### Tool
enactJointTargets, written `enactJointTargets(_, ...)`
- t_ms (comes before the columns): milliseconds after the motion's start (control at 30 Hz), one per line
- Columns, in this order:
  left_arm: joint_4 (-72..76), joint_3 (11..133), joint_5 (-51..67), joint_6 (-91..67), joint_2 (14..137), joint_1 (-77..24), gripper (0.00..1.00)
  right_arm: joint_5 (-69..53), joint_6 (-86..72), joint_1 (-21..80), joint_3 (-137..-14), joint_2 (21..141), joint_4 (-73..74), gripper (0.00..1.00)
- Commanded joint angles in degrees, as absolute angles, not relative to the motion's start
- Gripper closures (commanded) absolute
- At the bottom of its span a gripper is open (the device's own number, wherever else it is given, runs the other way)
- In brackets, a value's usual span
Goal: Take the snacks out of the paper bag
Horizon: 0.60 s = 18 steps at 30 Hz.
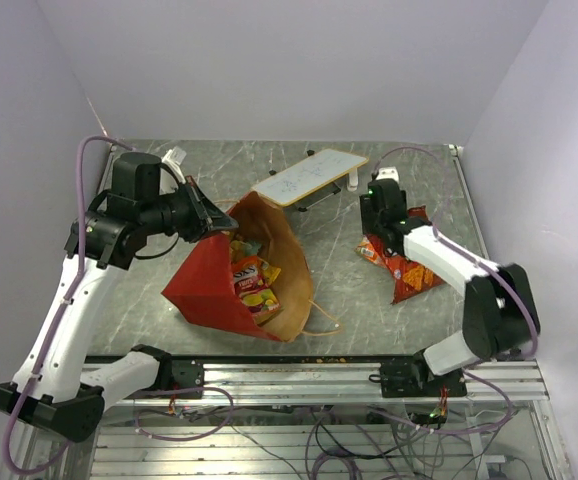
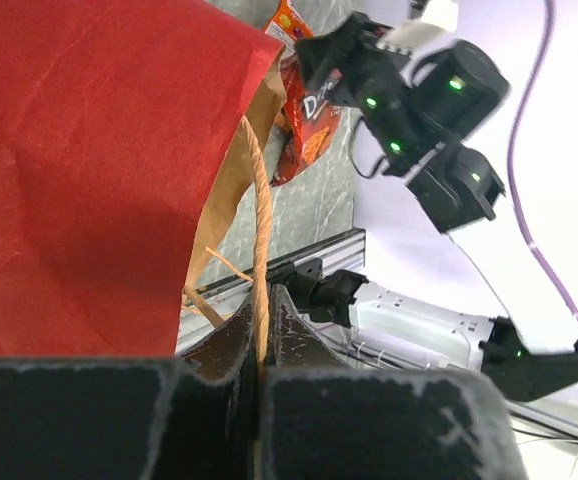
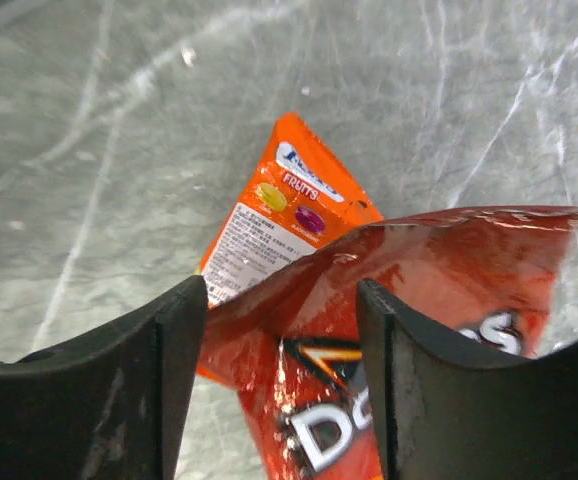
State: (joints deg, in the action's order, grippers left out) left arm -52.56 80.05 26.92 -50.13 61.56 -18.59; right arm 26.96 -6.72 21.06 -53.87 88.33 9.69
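The paper bag (image 1: 207,285) lies tipped on the table, red outside, its brown mouth facing right. Several snacks (image 1: 254,287) show inside it. My left gripper (image 2: 260,300) is shut on the bag's string handle (image 2: 260,215) and holds the upper rim up; in the top view this gripper (image 1: 219,222) is at the bag's top left edge. My right gripper (image 3: 281,290) is open, and the top edge of a red Doritos bag (image 3: 419,290) stands between its fingers. An orange fruit candy pack (image 3: 281,205) lies under that bag. Both packets rest on the table right of the paper bag, the Doritos bag (image 1: 411,272) nearer the front.
A flat white board (image 1: 309,175) with a tan edge lies at the back centre. The bag's second string handle (image 1: 324,320) loops onto the table near the metal front rail (image 1: 309,375). Walls close the table on both sides.
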Motion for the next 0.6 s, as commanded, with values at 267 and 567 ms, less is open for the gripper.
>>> enactJointTargets(267,-52.41,79.88,24.74,-53.30,61.12,-18.28,0.93,0.59,-14.70,21.38,-51.14,61.23,20.58,0.24)
enactJointTargets(567,-52.85,78.58,24.25,-54.31,60.20,-18.28,0.93,-11.86,-20.63,40.12,-45.00,52.69,4.40,0.26)
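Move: The next snack bags lie inside the open paper bag, roughly 31 cm to the right hand's left, 18 cm back and slightly lower. The Doritos bag's middle is some 8 cm back and 5 cm right of this hand, about 8 cm below, with the orange fruit candy bag almost straight underneath. The whiteboard stands about 19 cm left, 10 cm ahead. For the left hand, the snacks are about 8 cm right, 3 cm back and 27 cm down. Up first, then swinging back and left, the right hand leaves the Doritos bag and heads for the mouth of the paper bag, travelling about 13 cm in each of the three directions. Its fingers spread further from half open, while the wrist rolls its left side up and turns some 30 degrees counter-clockwise. The left hand stays put, still pinching the paper bag by its handle. ##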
